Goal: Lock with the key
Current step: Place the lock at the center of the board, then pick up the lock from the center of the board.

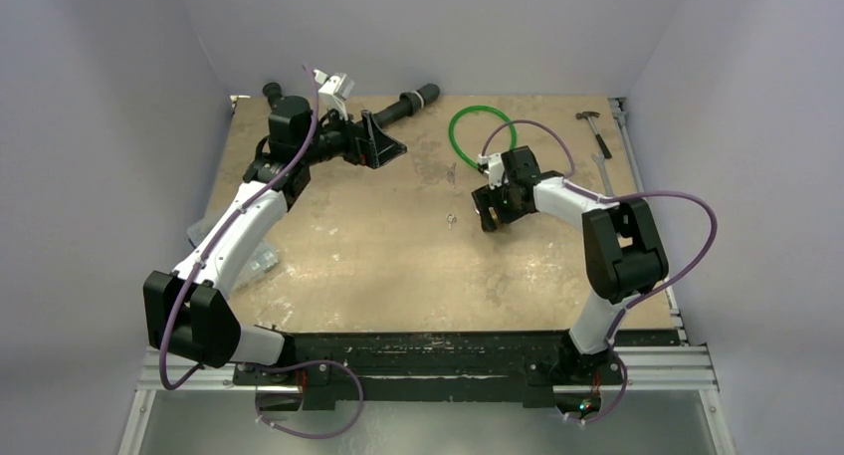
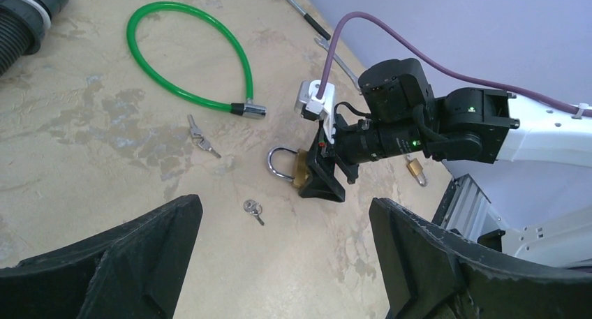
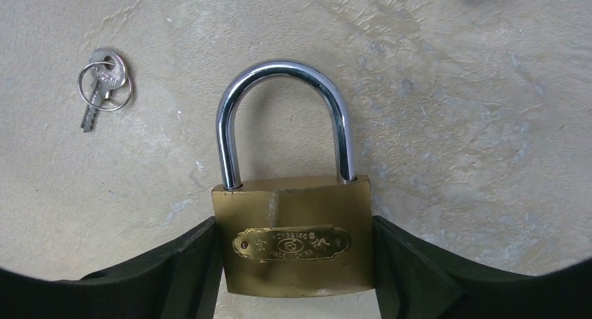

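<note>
The lock (image 3: 293,242), a brass padlock with a silver shackle, lies flat on the table. My right gripper (image 3: 293,228) is opening around its body, one black finger at each side. In the left wrist view the shackle of the lock (image 2: 280,162) sticks out leftward from the right gripper (image 2: 317,179). The key (image 3: 102,82), tiny and silver on a small ring, lies loose on the table left of the shackle, seen too as the key (image 1: 451,219) and the key (image 2: 253,209). My left gripper (image 1: 383,146) hangs wide open at the back left, holding nothing.
A green cable loop (image 1: 482,131) lies behind the right gripper, with a second bunch of keys (image 2: 199,137) near its end. A hammer (image 1: 594,126) is at the back right, a black pipe (image 1: 413,102) at the back. A second small padlock (image 2: 415,169) lies past the right arm.
</note>
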Controlling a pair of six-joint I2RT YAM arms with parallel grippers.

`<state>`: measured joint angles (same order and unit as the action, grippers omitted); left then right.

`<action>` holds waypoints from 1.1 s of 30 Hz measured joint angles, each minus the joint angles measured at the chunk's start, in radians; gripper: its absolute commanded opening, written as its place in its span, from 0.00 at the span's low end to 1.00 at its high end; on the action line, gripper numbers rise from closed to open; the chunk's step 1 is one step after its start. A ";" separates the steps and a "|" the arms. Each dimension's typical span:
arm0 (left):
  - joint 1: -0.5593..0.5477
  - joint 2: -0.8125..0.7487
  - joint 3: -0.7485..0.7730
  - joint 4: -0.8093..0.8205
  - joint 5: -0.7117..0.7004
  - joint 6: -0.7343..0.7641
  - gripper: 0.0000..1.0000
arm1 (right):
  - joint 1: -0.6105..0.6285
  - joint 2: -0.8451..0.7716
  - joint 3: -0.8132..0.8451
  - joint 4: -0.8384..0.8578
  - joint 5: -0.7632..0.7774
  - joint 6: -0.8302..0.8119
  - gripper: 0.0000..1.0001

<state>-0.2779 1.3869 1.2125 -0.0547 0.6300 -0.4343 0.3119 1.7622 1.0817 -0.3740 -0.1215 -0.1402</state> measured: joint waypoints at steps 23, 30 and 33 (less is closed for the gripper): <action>0.000 -0.021 -0.050 -0.015 -0.011 0.011 1.00 | -0.309 -0.407 0.002 -0.179 -0.029 -0.079 0.99; 0.000 -0.064 -0.080 -0.014 -0.019 0.012 1.00 | -0.550 -0.480 -0.043 -0.327 -0.001 -0.177 0.96; 0.000 -0.075 -0.080 -0.013 -0.019 0.012 1.00 | -0.654 -0.472 -0.054 -0.376 0.015 -0.223 0.94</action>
<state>-0.2779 1.3117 1.1328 -0.0677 0.6109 -0.4221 -0.3424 1.2907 1.0275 -0.7498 -0.1062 -0.3634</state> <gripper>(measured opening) 0.995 0.960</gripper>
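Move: The right hand still has its fingers about the large padlock's body, about 1 cm below it, level and in line. From that hand the small keys lie about 10 cm left and 1 cm ahead, the cable lock's head some 12 cm ahead and 1 cm left, and the small padlock roughly 30 cm right and 16 cm back. From the left hand the large padlock lies about 23 cm right, 5 cm ahead and 29 cm down. The right fingers open off the large padlock, rise about 12 cm, then swing some 23 cm right and back. ##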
